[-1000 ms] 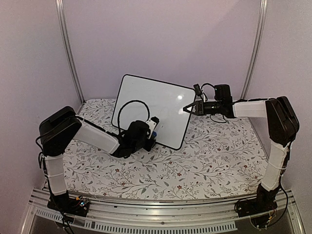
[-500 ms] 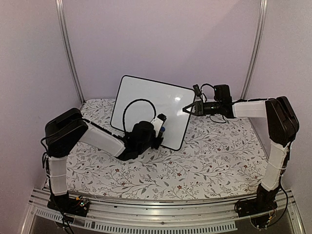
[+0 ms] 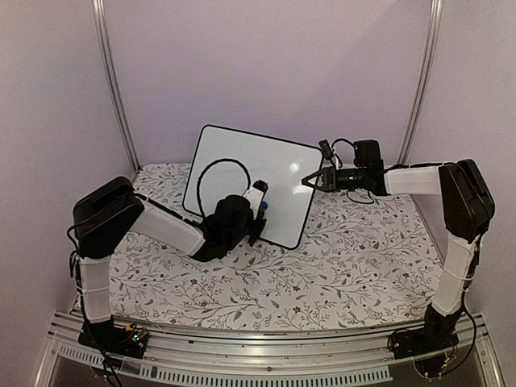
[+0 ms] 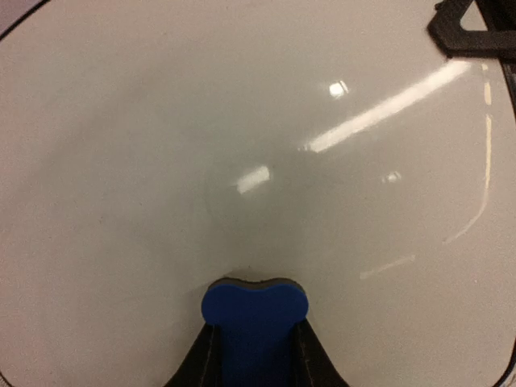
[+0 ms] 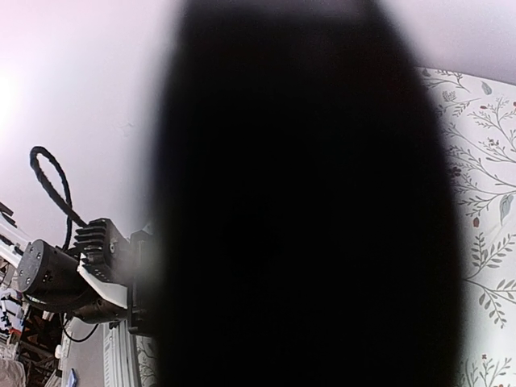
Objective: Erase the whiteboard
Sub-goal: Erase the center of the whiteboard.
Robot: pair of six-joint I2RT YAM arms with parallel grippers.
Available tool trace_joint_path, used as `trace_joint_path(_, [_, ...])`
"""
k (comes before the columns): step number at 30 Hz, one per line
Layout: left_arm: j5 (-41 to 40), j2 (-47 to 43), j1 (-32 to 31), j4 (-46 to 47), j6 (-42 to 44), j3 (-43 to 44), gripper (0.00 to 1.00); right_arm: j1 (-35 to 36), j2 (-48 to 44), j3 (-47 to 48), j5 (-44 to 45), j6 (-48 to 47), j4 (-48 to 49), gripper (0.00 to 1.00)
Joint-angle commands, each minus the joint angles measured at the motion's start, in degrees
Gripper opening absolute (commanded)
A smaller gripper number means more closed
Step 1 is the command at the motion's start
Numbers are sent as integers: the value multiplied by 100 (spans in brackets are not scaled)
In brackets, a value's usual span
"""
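The whiteboard (image 3: 242, 165) stands tilted at the back of the table, its white face blank and glossy. In the left wrist view the whiteboard (image 4: 242, 145) fills the frame with only light reflections on it. My left gripper (image 3: 259, 201) is shut on a small blue eraser (image 3: 263, 197), which rests against the board's lower middle. Seen from the wrist, the blue eraser (image 4: 254, 310) sticks out between the jaws of the left gripper (image 4: 254, 351) and touches the board. My right gripper (image 3: 310, 179) is shut on the board's upper right edge, and its black fingers (image 4: 468, 32) show there.
A floral cloth (image 3: 355, 258) covers the table. The purple back wall (image 3: 266, 72) and two metal posts (image 3: 113, 89) stand behind the board. A dark blur (image 5: 306, 210) blocks most of the right wrist view; floral cloth (image 5: 484, 201) shows on its right.
My left gripper has slid the eraser a little to the right and up across the board's lower part. The right arm and the board have stayed put.
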Motion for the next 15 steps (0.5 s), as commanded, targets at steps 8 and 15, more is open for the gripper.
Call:
trace_joint_path(8, [-147, -814, 329, -648, -968, -1565, 0, 503, 382, -322, -521, -299, -1781, 2])
trace_joint_path(15, [547, -815, 274, -429, -697, -1689, 0, 504, 387, -322, -516, -294, -1781, 3])
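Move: From the left hand, already holding the blue eraser on the whiteboard, the stretch of the board's lower edge between its two feet lies about 8 cm left, 4 cm back and 7 cm below. The right foot stands roughly 2 cm left, 5 cm back and 9 cm down; the board's right edge, where the right gripper holds it, some 14 cm right, 4 cm ahead and 6 cm up. From the right hand, that lower stretch is about 22 cm left, 8 cm back and 13 cm down. Leftward and down the slope of the board, drawing back a little too, the left hand wipes the still-gripped eraser some 11 cm along the surface to the lower edge between the feet. It tips its fingers about 10 degrees further down and slows to a stop. The right hand keeps its hold on the right edge, shifting about 1 cm back and left. ##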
